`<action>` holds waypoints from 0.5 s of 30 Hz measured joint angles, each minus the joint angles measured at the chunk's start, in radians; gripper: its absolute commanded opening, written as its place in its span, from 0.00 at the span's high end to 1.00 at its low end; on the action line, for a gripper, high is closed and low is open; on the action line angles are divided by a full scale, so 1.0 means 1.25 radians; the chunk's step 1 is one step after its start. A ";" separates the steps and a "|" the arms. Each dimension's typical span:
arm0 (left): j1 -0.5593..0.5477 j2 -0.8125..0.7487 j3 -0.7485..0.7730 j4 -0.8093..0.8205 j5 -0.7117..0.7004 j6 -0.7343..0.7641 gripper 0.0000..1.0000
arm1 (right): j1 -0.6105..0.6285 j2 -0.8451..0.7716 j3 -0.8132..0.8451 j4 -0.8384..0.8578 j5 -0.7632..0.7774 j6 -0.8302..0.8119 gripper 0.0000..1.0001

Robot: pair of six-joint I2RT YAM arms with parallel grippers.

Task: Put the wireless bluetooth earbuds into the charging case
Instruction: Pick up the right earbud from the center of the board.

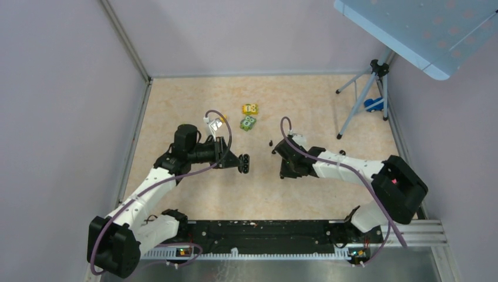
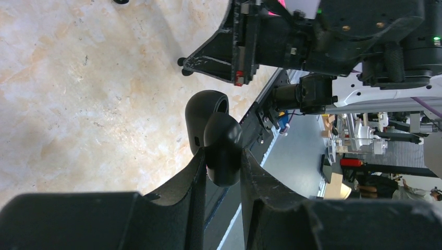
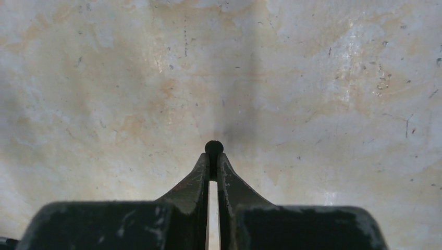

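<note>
My left gripper (image 2: pixel 223 169) is shut on the charging case (image 2: pixel 221 148), a black roundish case held off the table with its lid (image 2: pixel 206 109) swung open; from above the case (image 1: pixel 244 164) shows mid-table. In the right wrist view my right gripper (image 3: pixel 213 156) is shut on one tiny black earbud (image 3: pixel 213 147), low over the table. Seen from above, the right gripper (image 1: pixel 275 151) stands just right of the case. A second small black earbud (image 1: pixel 270 143) lies on the table just beyond the right fingers.
A yellow toy block (image 1: pixel 250 108) and a green one (image 1: pixel 248 122) sit behind the grippers. A tripod (image 1: pixel 363 97) stands at the back right under a tilted blue panel (image 1: pixel 423 29). Walls close the left, back and right sides.
</note>
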 measured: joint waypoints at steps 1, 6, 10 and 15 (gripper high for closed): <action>0.000 0.000 0.000 0.000 0.000 0.000 1.00 | 0.000 -0.015 -0.005 0.000 0.000 -0.004 1.00; 0.000 -0.005 0.000 0.000 0.001 0.004 1.00 | 0.000 -0.199 -0.093 0.088 -0.061 -0.075 1.00; 0.000 -0.015 0.000 0.000 -0.002 0.020 1.00 | 0.000 -0.455 -0.213 0.267 -0.191 -0.153 1.00; 0.000 -0.016 0.020 -0.026 -0.020 0.058 1.00 | 0.001 -0.653 -0.235 0.390 -0.327 -0.242 1.00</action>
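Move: My right hand already has the earbud pinched, just at the board. The open charging case in my left hand lies about 15 cm to its left, some 15 cm higher and roughly 2 cm nearer the base. Two small black buds lie on the board ahead of my right hand, one about 11 cm out and 3 cm left, the other about 15 cm out and 4 cm left. From my left hand, the pinched earbud is some 15 cm right, 15 cm below and 2 cm ahead. I keep the earbud pinched and sweep my right hand up fast, by about 21 cm, drawing back some 6 cm towards the base and edging left. On the way I swing the wrist round by some 60 degrees, so that the downward fingers come up nearly level, pointing left and somewhat forward on the case's side. ##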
